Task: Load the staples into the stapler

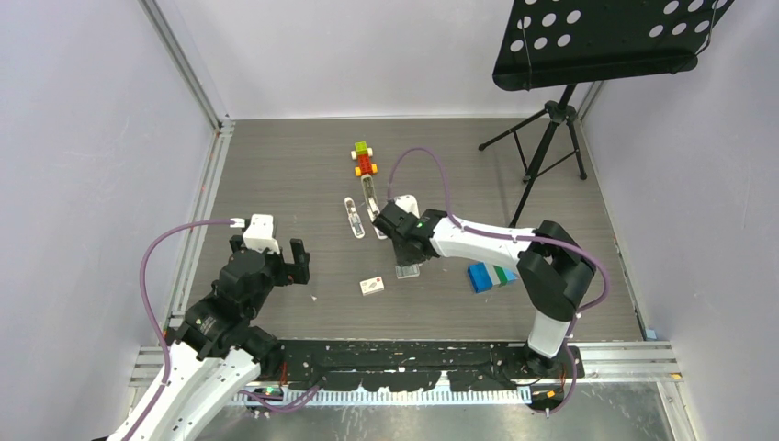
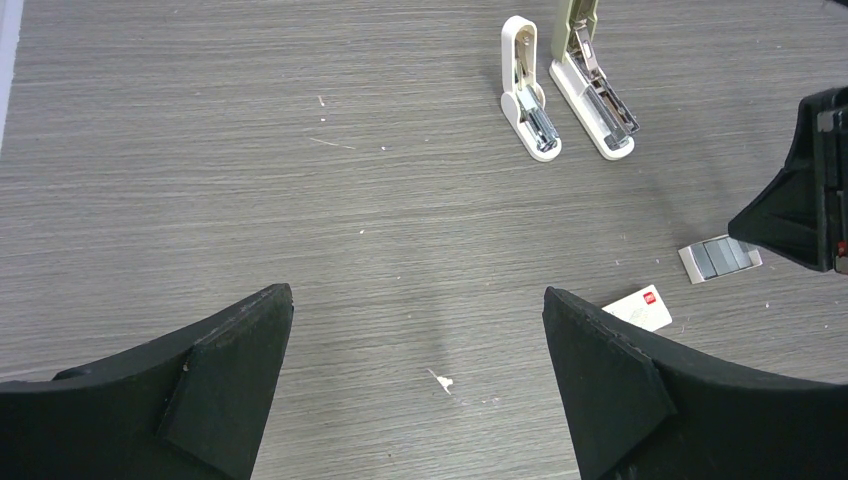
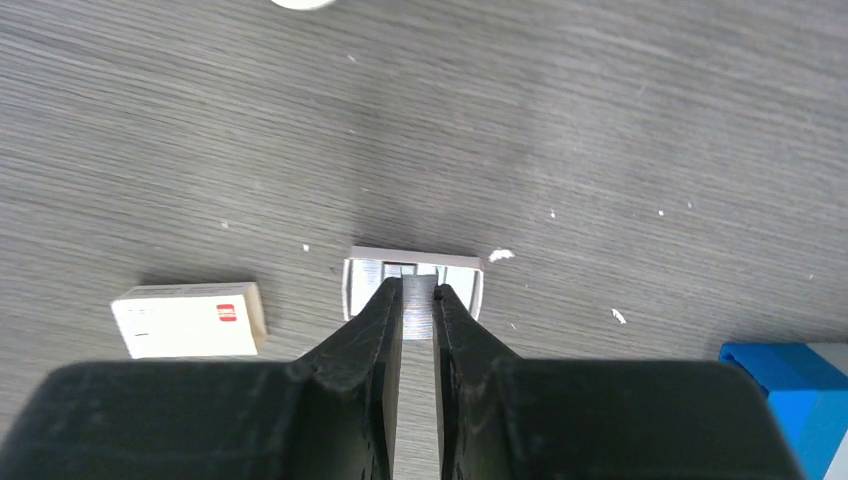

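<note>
The staples (image 3: 418, 302) are a silvery strip from a small white tray (image 3: 466, 282). My right gripper (image 3: 418, 287) rises from the tray, its fingers pressed against both sides of the strip. From above, the right gripper (image 1: 406, 259) stands over the tray (image 1: 408, 272), just in front of the stapler (image 1: 371, 198). The stapler (image 2: 592, 88) lies opened, its grey-beige top swung back and its metal channel bare. The white carton (image 3: 190, 320) with a red mark lies left of the tray. My left gripper (image 2: 418, 298) hovers open over bare table, left of the carton (image 2: 641, 307).
A shorter all-white stapler-like object (image 2: 525, 92) lies just left of the stapler. A blue-green-white box (image 1: 490, 276) sits right of the tray. A small block toy (image 1: 365, 159) lies further back. A music stand (image 1: 551, 138) occupies the back right corner. White crumbs dot the table.
</note>
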Available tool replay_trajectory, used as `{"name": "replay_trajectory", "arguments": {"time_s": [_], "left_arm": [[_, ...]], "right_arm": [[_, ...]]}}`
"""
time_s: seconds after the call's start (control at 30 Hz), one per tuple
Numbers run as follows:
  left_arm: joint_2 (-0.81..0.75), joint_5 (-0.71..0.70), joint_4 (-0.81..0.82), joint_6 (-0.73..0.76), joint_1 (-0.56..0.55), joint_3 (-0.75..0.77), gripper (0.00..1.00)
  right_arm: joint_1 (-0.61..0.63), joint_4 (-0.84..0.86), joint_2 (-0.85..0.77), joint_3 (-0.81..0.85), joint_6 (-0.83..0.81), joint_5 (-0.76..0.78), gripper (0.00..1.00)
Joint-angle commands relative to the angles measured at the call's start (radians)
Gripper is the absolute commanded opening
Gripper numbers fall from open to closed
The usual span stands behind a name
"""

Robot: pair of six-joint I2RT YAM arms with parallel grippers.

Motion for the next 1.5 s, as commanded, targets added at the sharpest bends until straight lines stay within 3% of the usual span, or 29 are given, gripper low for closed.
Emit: {"name": "replay_trajectory", "arguments": {"time_s": [0.0,0.47,0.77,1.0,1.47], "left_arm": [[-0.004,0.001,0.047,0.014,0.006,-0.001,0.98],[-0.010,-0.007,0.060,0.030,0.007,0.000,0.98],[0.022,-0.003,0.080,0.039,0.010,0.002,0.99],[0.057,0.002,0.095,0.048,0.012,0.003,0.99],[0.079,0.028,0.112,0.051,0.015,0.006,0.99]], "right_arm": [[-0.004,0.001,-0.058,0.074,-0.056,-0.014,0.17],[-0.073,0.122,0.016,0.188,-0.235,0.034,0.17],[-0.082,0.287,0.055,0.170,-0.348,0.034,0.17],[-0.083,0.450,0.082,0.131,-0.372,0.016,0.17],[-0.083,0.571,0.174,0.139,-0.399,-0.002,0.17]]}}
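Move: The right hand, already holding a short strip of staples about 3 cm above the table, has the stapler's open magazine some 13 cm ahead, 6 cm to its left and 2 cm lower. The small white stapler stands about 14 cm ahead and 12 cm left of this hand; the staple tray is right underneath, 1 cm to the right, and the staple box 4 cm back and 7 cm left. From the left hand the magazine lies roughly 17 cm ahead, 20 cm right and 16 cm below. Keeping the staple strip pinched between its fingertips, the right hand rises about 5 cm off the staple tray and sweeps forward and to the left, some 12 cm out and 7 cm across, towards the stapler's open magazine. On the way the wrist swings the fingers up from steep to a flatter forward slant by about 20 degrees and turns a little counter-clockwise, and over the last stretch the hand sinks about 2.5 cm to hover with the strip close above the magazine's near part. ##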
